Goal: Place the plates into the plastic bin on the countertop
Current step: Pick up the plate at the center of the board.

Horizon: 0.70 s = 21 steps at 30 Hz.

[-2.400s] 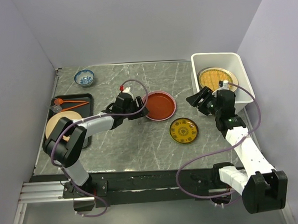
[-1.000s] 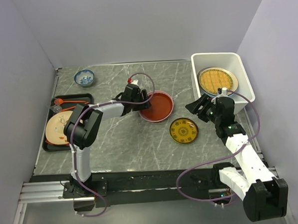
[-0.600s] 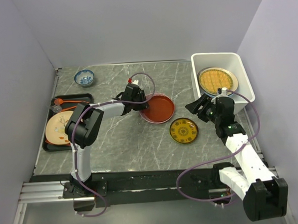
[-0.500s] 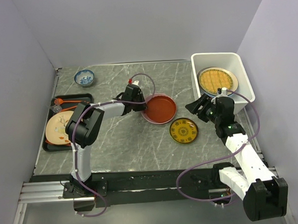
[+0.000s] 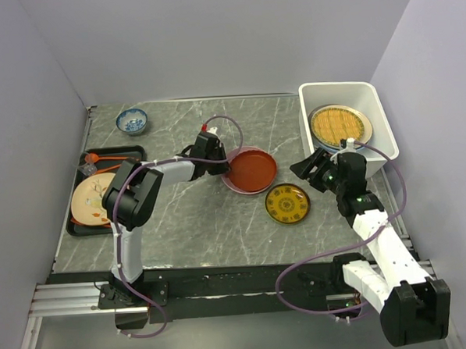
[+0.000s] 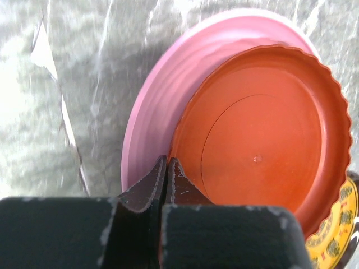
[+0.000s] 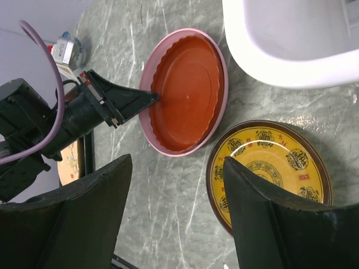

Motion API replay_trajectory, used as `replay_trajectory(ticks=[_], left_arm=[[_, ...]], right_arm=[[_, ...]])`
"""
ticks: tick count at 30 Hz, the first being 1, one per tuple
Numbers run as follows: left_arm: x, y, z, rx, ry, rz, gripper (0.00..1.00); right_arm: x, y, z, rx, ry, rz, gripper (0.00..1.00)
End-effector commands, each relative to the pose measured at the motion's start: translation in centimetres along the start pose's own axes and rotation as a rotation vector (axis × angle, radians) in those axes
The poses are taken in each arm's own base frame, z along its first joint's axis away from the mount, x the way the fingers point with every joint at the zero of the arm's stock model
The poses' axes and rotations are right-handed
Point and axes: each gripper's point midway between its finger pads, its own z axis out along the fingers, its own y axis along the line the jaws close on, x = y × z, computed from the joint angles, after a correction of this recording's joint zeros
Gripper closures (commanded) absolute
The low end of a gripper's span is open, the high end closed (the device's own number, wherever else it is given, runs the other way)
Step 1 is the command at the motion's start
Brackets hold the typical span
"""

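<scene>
A red-orange plate (image 5: 252,170) (image 6: 258,157) (image 7: 185,95) lies inside a pink plate (image 6: 148,112) (image 7: 168,150) at mid-countertop, pushed towards the pink plate's right side. My left gripper (image 5: 221,166) (image 6: 167,163) (image 7: 152,98) is shut on the red-orange plate's left rim. A small yellow-patterned plate (image 5: 287,204) (image 7: 269,168) lies just right of it. My right gripper (image 5: 311,169) (image 7: 176,161) hovers open beside the bin's front left corner, holding nothing. The white plastic bin (image 5: 307,127) (image 7: 280,50) at the back right holds a yellow woven-look plate (image 5: 341,126).
A black tray (image 5: 136,153) at the left edge carries a cream plate (image 5: 90,199) and a red utensil. A small blue-and-white bowl (image 5: 132,119) stands at the back left. Walls close in the dark grey countertop (image 5: 196,223) on three sides.
My left gripper has shut on the red-orange plate's rim, and that plate has slid a little to the right over the pink one. The right arm has moved a little.
</scene>
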Motion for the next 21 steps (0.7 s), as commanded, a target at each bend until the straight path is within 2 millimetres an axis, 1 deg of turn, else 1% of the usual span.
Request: replay_trajectory(ticks=[1,12,18,19,21], left_arm=[[-1.2,-2.1,-2.4,0.065,-0.033,-0.004,0.99],[-2.9,-4.3,-4.7,0.134,-0.078,-0.021,0.99],[-3.8,-5.3,-6.5,0.162,-0.106,-0.012,0.99],[-3.6,-5.2,-6.6,0.162,-0.103,-0.013,0.99],[-4.0,-5.7,-7.6,0.183,-0.123,-0.012,0.99]], right_arm=[[-0.4,0.5,-0.5,-0.018,-0.031,-0.012,0.27],[0.6,-0.1,-0.6,-0.016,-0.016,-0.002,0.27],[0.7,0.2,-0.3,-0.037,-0.004,0.005,0.27],[0.6,0.3,-0.1,-0.046,-0.005,0.007,0.27],[0.8,0.5,0.0,-0.060,0.005,0.011,0.27]])
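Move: The red plate is already pinched by its left rim in the left fingers, its middle about 7 cm to that hand's right and 1 cm back, at about its height. The pink plate lies under it, some 5 cm right, 1 cm back and 2 cm down; the yellow plate is roughly 17 cm right, 11 cm back. From the right hand, the red plate is some 9 cm ahead, 17 cm left and 14 cm below. The red plate is lifted by its left rim off the pink plate, the left hand's shut fingers keeping their pinch. The hand first eases back about 1 cm, then climbs about 6 cm almost straight up, its right side tipping up some 5 degrees. ##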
